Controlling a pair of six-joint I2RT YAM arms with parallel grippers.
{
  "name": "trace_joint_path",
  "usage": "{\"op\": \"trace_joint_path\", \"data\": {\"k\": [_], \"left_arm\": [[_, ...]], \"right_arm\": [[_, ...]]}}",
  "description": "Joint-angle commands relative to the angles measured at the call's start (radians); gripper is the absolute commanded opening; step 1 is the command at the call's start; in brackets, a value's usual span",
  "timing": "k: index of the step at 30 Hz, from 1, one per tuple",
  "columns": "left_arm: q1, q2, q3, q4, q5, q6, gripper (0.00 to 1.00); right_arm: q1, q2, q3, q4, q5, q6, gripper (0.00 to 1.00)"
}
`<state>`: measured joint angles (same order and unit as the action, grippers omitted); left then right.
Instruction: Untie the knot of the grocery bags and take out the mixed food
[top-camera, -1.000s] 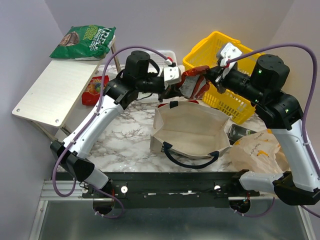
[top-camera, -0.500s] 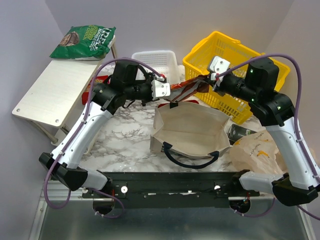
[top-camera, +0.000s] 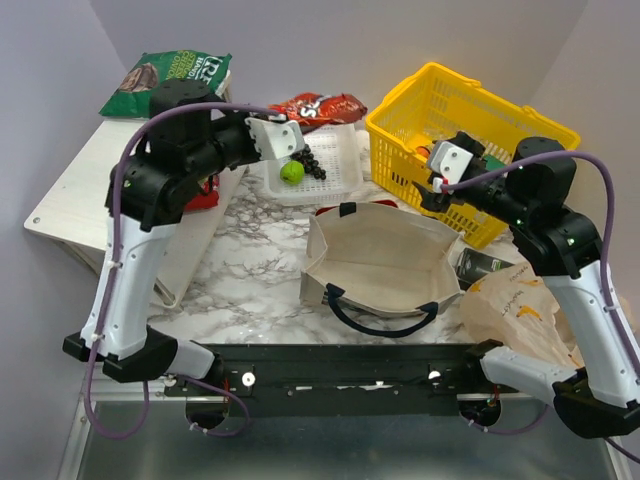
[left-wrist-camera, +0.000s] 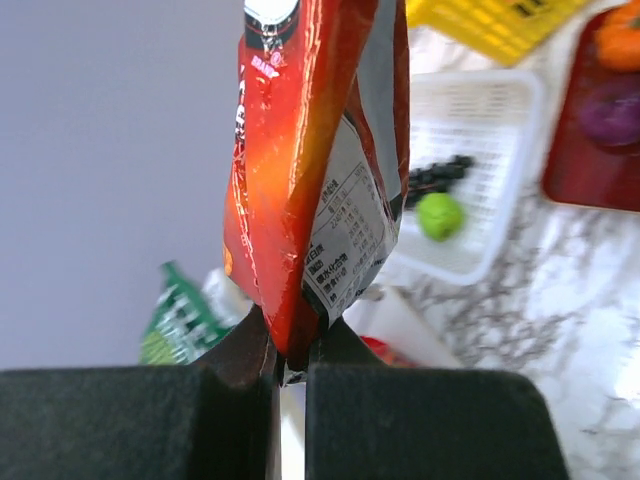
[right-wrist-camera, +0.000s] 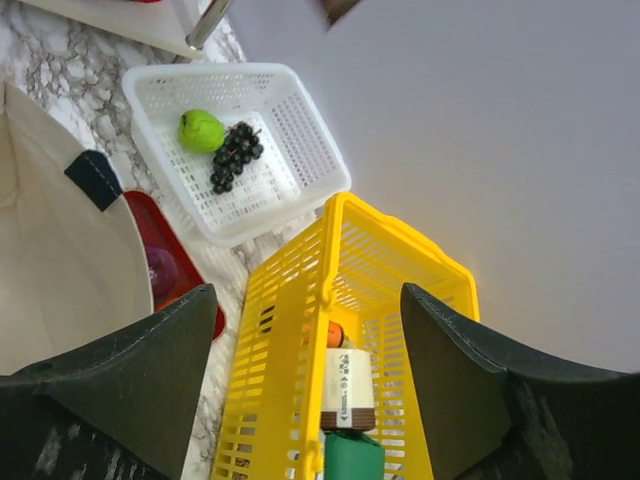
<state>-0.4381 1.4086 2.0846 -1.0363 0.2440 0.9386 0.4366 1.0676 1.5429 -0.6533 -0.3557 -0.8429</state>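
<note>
My left gripper (top-camera: 283, 141) is shut on the bottom edge of a red snack packet (top-camera: 322, 106) and holds it up over the white basket (top-camera: 345, 170). In the left wrist view the packet (left-wrist-camera: 300, 170) rises from my left gripper (left-wrist-camera: 290, 362). My right gripper (top-camera: 438, 182) is open and empty beside the yellow basket (top-camera: 400, 125). The beige canvas tote (top-camera: 380, 255) lies open in the middle. The peach-cream plastic bag (top-camera: 515, 300) lies at the right; I cannot make out its knot. A green apple (top-camera: 292, 172) and dark grapes (top-camera: 316, 166) lie in the white basket.
A green snack bag (top-camera: 165, 85) lies on the white side table (top-camera: 110, 185). A black-and-green box (top-camera: 483, 266) sits between tote and plastic bag. The yellow basket (right-wrist-camera: 290, 330) holds a white box (right-wrist-camera: 345, 385) and a green box (right-wrist-camera: 350, 460). A red tray (left-wrist-camera: 590, 160) holds a purple onion (left-wrist-camera: 610, 115).
The right gripper has let go of the red packet and opened. The left arm has swung back and left, carrying the packet from above the tote to above the white basket.
</note>
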Motion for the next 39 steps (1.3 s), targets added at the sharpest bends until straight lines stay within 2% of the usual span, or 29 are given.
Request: {"op": "trace_joint_path", "data": {"k": [1,5,7,8,10,11,12,14,15,16,18,19,22,24,27,29,30,34,37,39], "left_arm": [[0.015,-0.069,0.069,-0.014,-0.236,0.107,0.0],[0.099,-0.164,-0.035,0.024,-0.359,0.277,0.0],[0.166,-0.217,-0.101,0.057,-0.361,0.33,0.0],[0.255,-0.23,-0.118,0.067,-0.333,0.353,0.0],[0.362,-0.255,-0.153,0.09,-0.261,0.413,0.0],[0.515,-0.257,-0.158,0.094,-0.208,0.428,0.0],[0.586,-0.257,-0.167,0.099,-0.077,0.475,0.0],[0.766,-0.257,-0.198,0.119,0.07,0.532,0.0],[0.941,-0.261,-0.252,0.172,0.162,0.554,0.0],[1.022,-0.261,-0.279,0.209,0.333,0.557,0.0],[1.212,-0.244,-0.322,0.258,0.505,0.563,0.0],[1.242,-0.234,-0.327,0.254,0.612,0.601,0.0],[1.265,-0.223,-0.395,0.266,0.643,0.695,0.0],[1.265,-0.244,-0.498,0.376,0.675,0.729,0.0],[1.265,-0.238,-0.558,0.435,0.695,0.756,0.0],[1.247,-0.224,-0.563,0.433,0.666,0.758,0.0],[1.234,-0.217,-0.577,0.433,0.585,0.772,0.0],[1.231,-0.243,-0.624,0.418,0.515,0.792,0.0],[1.233,-0.258,-0.588,0.25,0.471,0.883,0.0],[1.231,-0.26,-0.575,0.199,0.445,0.894,0.0]], "right_arm": [[-0.004,0.003,-0.076,0.099,0.02,0.066,0.82],[-0.006,0.023,-0.079,0.135,-0.005,0.14,0.82],[-0.004,0.037,-0.078,0.15,-0.018,0.169,0.82],[-0.004,0.043,-0.073,0.153,-0.026,0.177,0.82],[-0.004,0.064,-0.061,0.156,-0.034,0.201,0.82],[-0.006,0.071,-0.052,0.156,-0.045,0.209,0.82],[-0.004,0.078,-0.04,0.156,-0.051,0.217,0.82],[-0.004,0.089,-0.033,0.159,-0.069,0.232,0.82],[-0.004,0.089,-0.038,0.161,-0.075,0.232,0.82],[-0.004,0.086,-0.043,0.168,-0.078,0.238,0.82],[-0.004,0.08,-0.055,0.172,-0.081,0.24,0.82],[-0.004,0.075,-0.067,0.175,-0.078,0.238,0.82],[-0.004,0.06,-0.093,0.178,-0.069,0.237,0.82],[-0.004,0.052,-0.101,0.178,-0.066,0.235,0.82],[-0.006,0.045,-0.109,0.178,-0.062,0.234,0.82],[-0.004,0.042,-0.109,0.178,-0.054,0.232,0.82],[-0.004,0.04,-0.11,0.175,-0.046,0.231,0.82],[-0.004,0.032,-0.115,0.169,-0.031,0.209,0.82],[-0.004,0.034,-0.122,0.167,-0.025,0.2,0.82],[-0.004,0.034,-0.124,0.165,-0.026,0.199,0.82]]}}
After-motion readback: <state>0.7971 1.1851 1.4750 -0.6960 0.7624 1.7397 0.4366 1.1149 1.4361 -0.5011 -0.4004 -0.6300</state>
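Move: To the left hand's left, some 29 cm off and only about 2 cm farther out, lies the bare part of the white shelf's top board, roughly 10 cm lower; the hand already pinches the red chip bag. The green bag on that board lies about 23 cm left and 16 cm ahead, 8 cm down, and the small red packet on the lower board 20 cm left, 10 cm ahead, 28 cm down. From the right hand the bare spot is around 60 cm left, 6 cm ahead, 8 cm down. Swinging the pinched red chip bag some 35 cm to the left, the left hand first lifts about 4 cm, then comes down roughly 10 cm over the shelf's top board, easing slightly forward. Its wrist turns counter-clockwise, then partly back, and rolls its left side up about 30 degrees; the grip stays shut. The empty right hand, fingers still open, sinks slightly, drifting forward-left. ##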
